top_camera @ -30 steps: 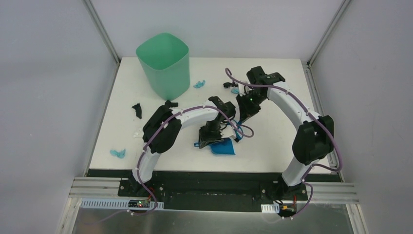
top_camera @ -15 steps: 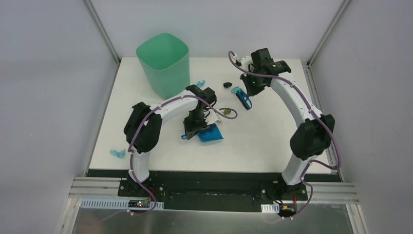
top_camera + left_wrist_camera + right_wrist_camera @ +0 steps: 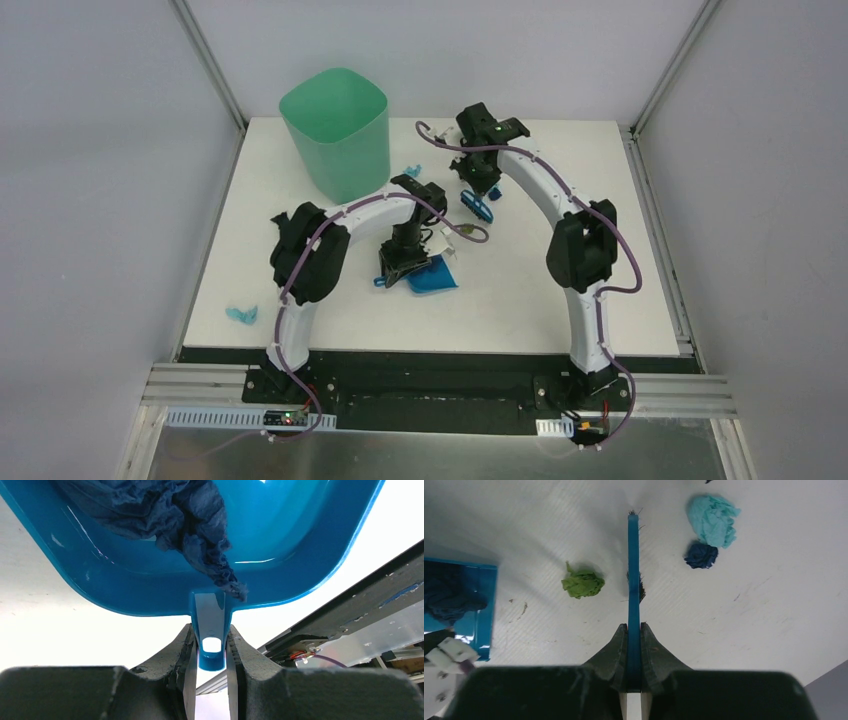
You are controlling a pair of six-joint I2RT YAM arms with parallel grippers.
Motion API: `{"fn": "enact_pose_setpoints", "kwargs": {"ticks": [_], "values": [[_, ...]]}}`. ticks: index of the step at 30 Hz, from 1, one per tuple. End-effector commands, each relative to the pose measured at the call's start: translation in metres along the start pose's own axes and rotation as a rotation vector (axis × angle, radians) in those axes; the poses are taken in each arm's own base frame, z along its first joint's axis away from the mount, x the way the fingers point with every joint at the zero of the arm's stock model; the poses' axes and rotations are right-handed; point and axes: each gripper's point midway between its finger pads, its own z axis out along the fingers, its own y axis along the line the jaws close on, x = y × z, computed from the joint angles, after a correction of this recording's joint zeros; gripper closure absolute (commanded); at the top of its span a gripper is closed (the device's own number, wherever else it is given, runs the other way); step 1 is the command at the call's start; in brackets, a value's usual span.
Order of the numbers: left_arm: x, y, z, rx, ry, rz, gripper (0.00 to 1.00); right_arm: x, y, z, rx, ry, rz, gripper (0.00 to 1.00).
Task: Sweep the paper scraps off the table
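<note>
My left gripper point(image 3: 211, 630) is shut on the handle of the blue dustpan point(image 3: 280, 555), which holds a dark blue paper wad point(image 3: 165, 510). From above, the dustpan point(image 3: 434, 277) lies on the table point(image 3: 560, 300) near its middle, with the left gripper point(image 3: 404, 262) at its left. My right gripper point(image 3: 633, 626) is shut on the blue brush point(image 3: 633, 555), seen edge-on above the table. Paper scraps lie around it: an olive green one point(image 3: 583, 584) to its left, a light blue one point(image 3: 713, 520) and a dark blue one point(image 3: 700, 555) to its right. The right gripper point(image 3: 478, 182) and brush point(image 3: 477, 206) hang behind the dustpan.
A mint-green bin point(image 3: 335, 130) stands at the back left of the table. One light blue scrap point(image 3: 410, 170) lies beside the bin, another point(image 3: 240, 315) near the front left edge. The left arm's elbow point(image 3: 305, 255) arches over the table's left half.
The right arm has swung left with the brush, from the back right toward the table's middle. The left arm drew the dustpan a little left, then slowed.
</note>
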Motion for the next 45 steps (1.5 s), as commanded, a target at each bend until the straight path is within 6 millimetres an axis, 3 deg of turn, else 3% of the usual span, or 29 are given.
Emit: {"fn": "enact_pose_setpoints", "kwargs": {"ticks": [1, 8, 13, 19, 31, 37, 45], "values": [[-0.008, 0.002, -0.005, 0.013, -0.015, -0.015, 0.98, 0.004, 0.037, -0.003, -0.110, 0.049, -0.031, 1.00], [-0.014, 0.003, -0.005, 0.019, -0.027, -0.021, 0.98, 0.007, 0.096, -0.038, -0.313, 0.010, 0.056, 1.00], [-0.025, -0.003, -0.006, 0.066, -0.057, -0.038, 0.98, 0.010, 0.140, -0.067, -0.556, -0.014, 0.154, 1.00], [-0.025, -0.002, -0.006, 0.058, -0.056, -0.040, 0.98, 0.011, 0.156, -0.098, -0.670, -0.058, 0.178, 1.00], [-0.022, 0.010, 0.000, 0.002, -0.045, -0.030, 0.98, 0.023, 0.137, -0.127, -0.635, -0.132, 0.255, 1.00], [-0.014, 0.005, -0.006, 0.017, -0.029, -0.021, 0.98, 0.016, 0.081, -0.106, -0.344, -0.168, 0.173, 1.00], [0.005, 0.011, -0.011, -0.034, -0.007, -0.026, 0.98, -0.001, 0.041, -0.074, -0.155, -0.133, 0.126, 1.00]]}}
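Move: The green scrap lies about 6 cm back and 3 cm left of the right hand, which holds the brush, and some 10 cm below it; the dustpan's middle is roughly 18 cm back and 10 cm left of that hand. The dark blue scrap sits 3 cm ahead and 5 cm right of the right hand, the light blue one 6 cm ahead and 3 cm right. From the left hand, on the pan's handle, the green scrap is about 13 cm ahead and 16 cm right. Keeping its grip on the brush, the right hand sweeps low, back about 10 cm and left some 6 cm, driving the bristles against the green scrap towards the pan, while the wrist tips the brush end back and to the left by roughly 25 degrees. It then rises about 5 cm and eases slightly right and forward, partly undoing the tilt, while the left hand keeps hold of the pan's handle, shifting only a centimetre or two and ending nearly where it began. ##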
